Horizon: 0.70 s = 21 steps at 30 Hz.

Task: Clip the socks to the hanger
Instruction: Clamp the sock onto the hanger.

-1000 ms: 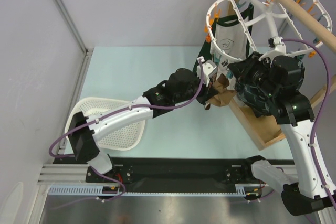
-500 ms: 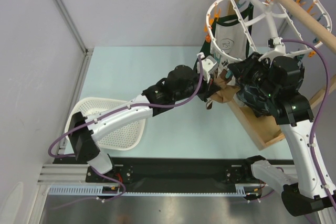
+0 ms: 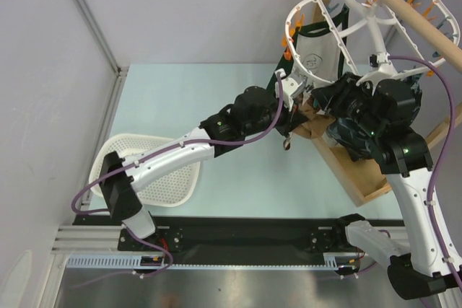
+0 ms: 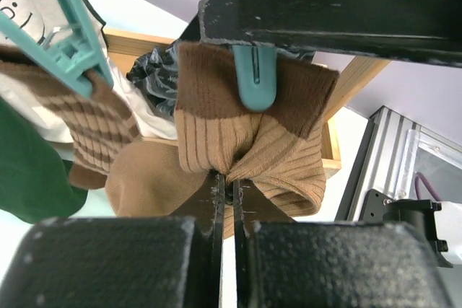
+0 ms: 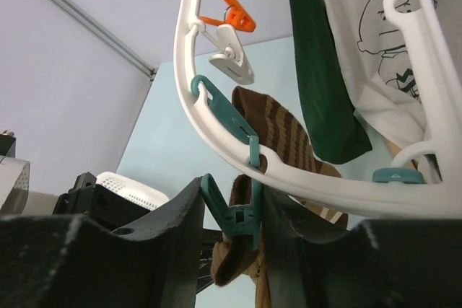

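Observation:
My left gripper (image 4: 225, 192) is shut on the lower fold of a brown sock (image 4: 253, 142), holding it up under the hanger's white rim (image 5: 209, 117). A teal clip (image 4: 256, 81) bites the sock's dark cuff. My right gripper (image 5: 232, 207) straddles that teal clip (image 5: 245, 210), a finger touching each spread handle. A second sock (image 5: 278, 128), striped, hangs from a neighbouring teal clip (image 4: 68, 48). From above, both grippers meet at the sock (image 3: 307, 126) below the hanger (image 3: 292, 19).
A dark green cloth (image 5: 317, 70) and a white printed shirt (image 5: 368, 48) hang inside the ring. Orange clips (image 5: 227, 16) sit along the rim. The hanger hangs on a wooden rod (image 3: 411, 5) over a wooden frame (image 3: 361, 178). A white basket (image 3: 155, 171) lies near left.
The left gripper has carried the sock up and right toward the rim. The right gripper's jaws have widened around the teal clip, whose tip now sits on the sock's cuff.

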Tool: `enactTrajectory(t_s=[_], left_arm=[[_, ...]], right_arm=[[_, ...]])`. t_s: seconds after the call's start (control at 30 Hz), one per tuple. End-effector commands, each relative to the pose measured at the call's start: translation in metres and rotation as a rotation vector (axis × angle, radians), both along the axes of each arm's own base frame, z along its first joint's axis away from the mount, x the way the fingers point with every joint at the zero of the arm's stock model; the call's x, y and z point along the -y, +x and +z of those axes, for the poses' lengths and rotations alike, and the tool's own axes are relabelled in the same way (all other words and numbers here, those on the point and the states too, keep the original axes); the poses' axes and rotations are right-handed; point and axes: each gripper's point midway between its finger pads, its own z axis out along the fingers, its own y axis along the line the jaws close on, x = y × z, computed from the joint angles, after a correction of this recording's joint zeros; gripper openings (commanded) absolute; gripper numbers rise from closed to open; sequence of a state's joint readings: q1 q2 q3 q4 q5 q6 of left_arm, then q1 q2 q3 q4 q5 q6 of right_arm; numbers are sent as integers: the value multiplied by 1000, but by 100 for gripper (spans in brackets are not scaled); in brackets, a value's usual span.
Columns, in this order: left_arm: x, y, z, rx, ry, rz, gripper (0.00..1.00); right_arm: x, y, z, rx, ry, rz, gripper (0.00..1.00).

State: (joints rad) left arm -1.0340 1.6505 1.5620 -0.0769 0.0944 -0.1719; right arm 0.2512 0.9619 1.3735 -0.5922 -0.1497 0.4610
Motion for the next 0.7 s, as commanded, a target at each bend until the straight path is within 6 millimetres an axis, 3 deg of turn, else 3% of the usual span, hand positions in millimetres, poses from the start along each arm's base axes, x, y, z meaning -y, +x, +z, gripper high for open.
enactTrajectory(t_s=[0.0, 0.1, 0.2, 0.23, 0.3, 0.33, 0.4, 0.43, 0.47, 0.5, 0.6, 0.63, 0.67], left_arm=[[6, -5, 30, 45, -58, -34, 0], [6, -5, 33, 49, -67, -31, 0], [8, -4, 34, 46, -60, -34, 1], [9, -4, 34, 43, -56, -34, 14], [8, -2, 30, 30, -40, -22, 33], [7, -3, 23, 23, -30, -20, 50], [-1, -6, 32, 39, -55, -15, 59], [-5, -8, 17, 25, -35, -12, 77], [-9, -9, 16, 28, -42, -6, 92], [-13, -9, 20, 39, -57, 5, 99], [-32, -14, 20, 34, -61, 27, 100], [-38, -15, 11, 21, -49, 40, 100], [-48, -20, 22, 26, -73, 43, 100]], right_arm=[[-9, -11, -2, -15, 15, 61, 41], [-9, -11, -4, -20, 11, 60, 45], [-8, -11, -1, -13, 10, 55, 57], [-8, -12, -2, -15, 8, 55, 65], [-4, -12, 0, -11, -7, 39, 71], [-1, -12, -2, -20, -17, 24, 78], [4, -15, -1, -13, -44, 12, 85], [7, -16, -4, -20, -56, -3, 94], [9, -17, -5, -22, -65, -8, 97], [11, -20, -6, -21, -76, -12, 99], [16, -26, -16, -42, -116, -17, 100], [19, -31, -18, -44, -128, -18, 100], [20, -33, -19, -44, -132, -23, 100]])
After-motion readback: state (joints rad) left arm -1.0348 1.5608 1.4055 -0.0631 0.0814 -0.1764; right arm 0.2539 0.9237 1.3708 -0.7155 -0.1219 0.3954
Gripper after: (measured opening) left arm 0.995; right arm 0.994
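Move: The teal clip sits right between the right fingertips, at most a centimetre ahead and level with them. From the left hand, which still pinches the brown sock, this clip is some 5 cm up, 3 cm to the right and 1 cm ahead. The striped sock already hanging is about 5 cm ahead and 1 cm left of the left hand, slightly above its height; the white bag is roughly 12 cm ahead, 3 cm right, at about its height. The brown sock is let go below the clip: the left fingers lift it about 1 cm and spread wide, then draw away down and left, ending some 3 cm lower and 2 cm farther left, slightly back. The clip is let go too, as the right fingers finish opening and back off about 2 cm while sinking as much, drifting slightly right. ##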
